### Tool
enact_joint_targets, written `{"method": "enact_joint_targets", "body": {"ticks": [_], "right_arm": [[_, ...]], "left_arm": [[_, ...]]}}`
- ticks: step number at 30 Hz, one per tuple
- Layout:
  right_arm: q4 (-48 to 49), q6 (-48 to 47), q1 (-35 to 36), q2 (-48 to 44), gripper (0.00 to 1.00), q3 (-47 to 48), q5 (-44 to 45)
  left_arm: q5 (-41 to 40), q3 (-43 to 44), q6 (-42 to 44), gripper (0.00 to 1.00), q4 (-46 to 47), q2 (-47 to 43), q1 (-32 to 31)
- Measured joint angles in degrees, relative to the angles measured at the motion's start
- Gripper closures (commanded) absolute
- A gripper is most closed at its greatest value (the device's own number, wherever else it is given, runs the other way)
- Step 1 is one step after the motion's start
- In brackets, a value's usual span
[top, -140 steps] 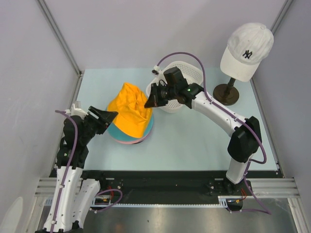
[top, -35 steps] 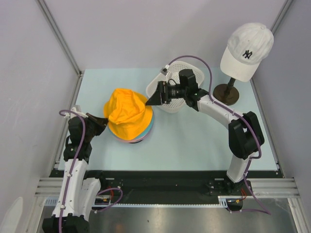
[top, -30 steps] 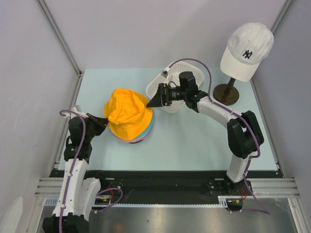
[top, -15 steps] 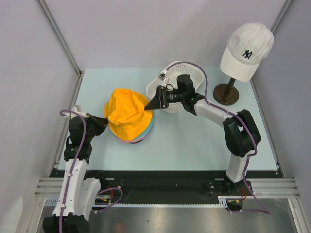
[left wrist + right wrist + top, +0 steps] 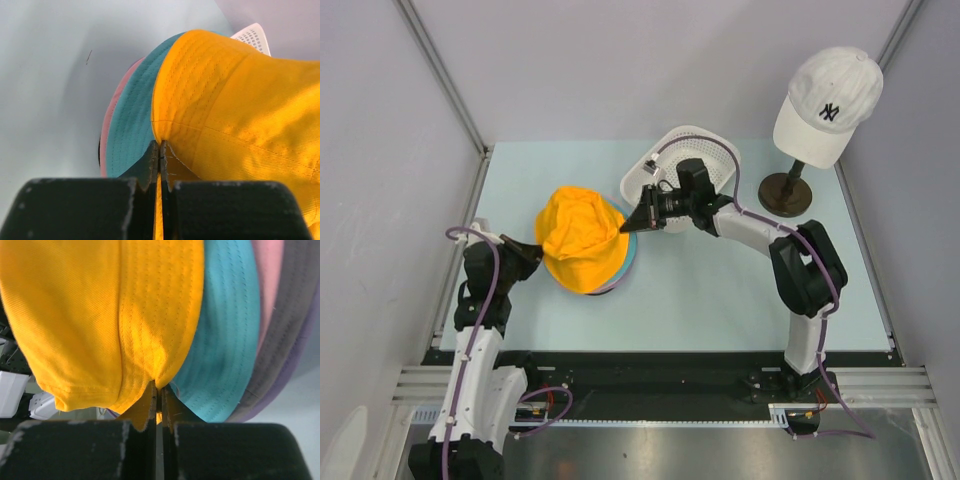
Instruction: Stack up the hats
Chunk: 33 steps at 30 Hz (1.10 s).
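Note:
The orange hat (image 5: 578, 238) sits on top of the stack at centre left of the table. Under it the teal hat's brim (image 5: 628, 250) shows, with pink and lavender edges below. My left gripper (image 5: 532, 248) is shut on the orange brim's left edge (image 5: 160, 145). My right gripper (image 5: 625, 226) is shut on the orange brim's right edge (image 5: 159, 382). In the left wrist view the teal brim (image 5: 132, 125) and pink brim (image 5: 107, 132) lie beneath the orange hat (image 5: 235, 110). In the right wrist view the teal (image 5: 225, 330), pink (image 5: 270, 285) and lavender (image 5: 290, 340) brims lie beside the orange hat (image 5: 100, 315).
A white perforated basket (image 5: 705, 165) stands behind the right arm. A white NY baseball cap (image 5: 827, 105) sits on a dark stand (image 5: 785, 192) at back right. Grey walls close in on both sides.
The right gripper has moved left and down with the orange brim. The orange hat has settled lower and flatter over the stack. The left gripper keeps its hold.

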Motion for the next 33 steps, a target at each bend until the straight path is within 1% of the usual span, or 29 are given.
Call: {"method": "enact_joint_targets", "body": {"ticks": [3, 11, 22, 27, 33], "right_arm": [[-2.7, -0.7, 0.0, 0.6, 1.0, 0.7, 0.9], [-11.4, -6.3, 0.0, 1.1, 1.0, 4.0, 4.0], [-16.6, -14.1, 1.1, 1.6, 1.0, 5.3, 8.4], [-18.6, -17.5, 2.7, 1.5, 1.0, 6.3, 9.4], [-20.7, -21.5, 5.4, 0.3, 1.0, 6.3, 11.5]], "left_arm": [[0.0, -0.1, 0.0, 1.0, 0.7, 0.8, 0.0], [0.0, -2.6, -0.1, 1.0, 4.5, 3.5, 0.1], [-0.3, -4.5, 0.5, 1.0, 10.6, 7.3, 0.1], [0.0, -2.9, 3.0, 1.0, 14.0, 12.8, 0.1], [1.6, 4.6, 7.1, 1.0, 18.2, 24.9, 0.0]]}}
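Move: Both grippers already pinch the brim of the yellow hat, whose middle is about 9 cm to the left gripper's right and 3 cm ahead. The hat stack, teal on top, has its middle roughly 10 cm to that gripper's right, 2 cm ahead and 3 cm lower. From the right gripper the stack lies about 8 cm left, 3 cm back and 3 cm down; the white basket is some 13 cm right, 13 cm ahead and 12 cm below. Keep both pinches on the yellow brim and sink both grippers together about 3 cm towards the teal hat's brim, tipping the right fingers down some 15 degrees. Then, staying low, sweep the left gripper forward, quickening to about 7 cm in all, while the right one, after edging a little forward, draws back a couple of centimetres. ##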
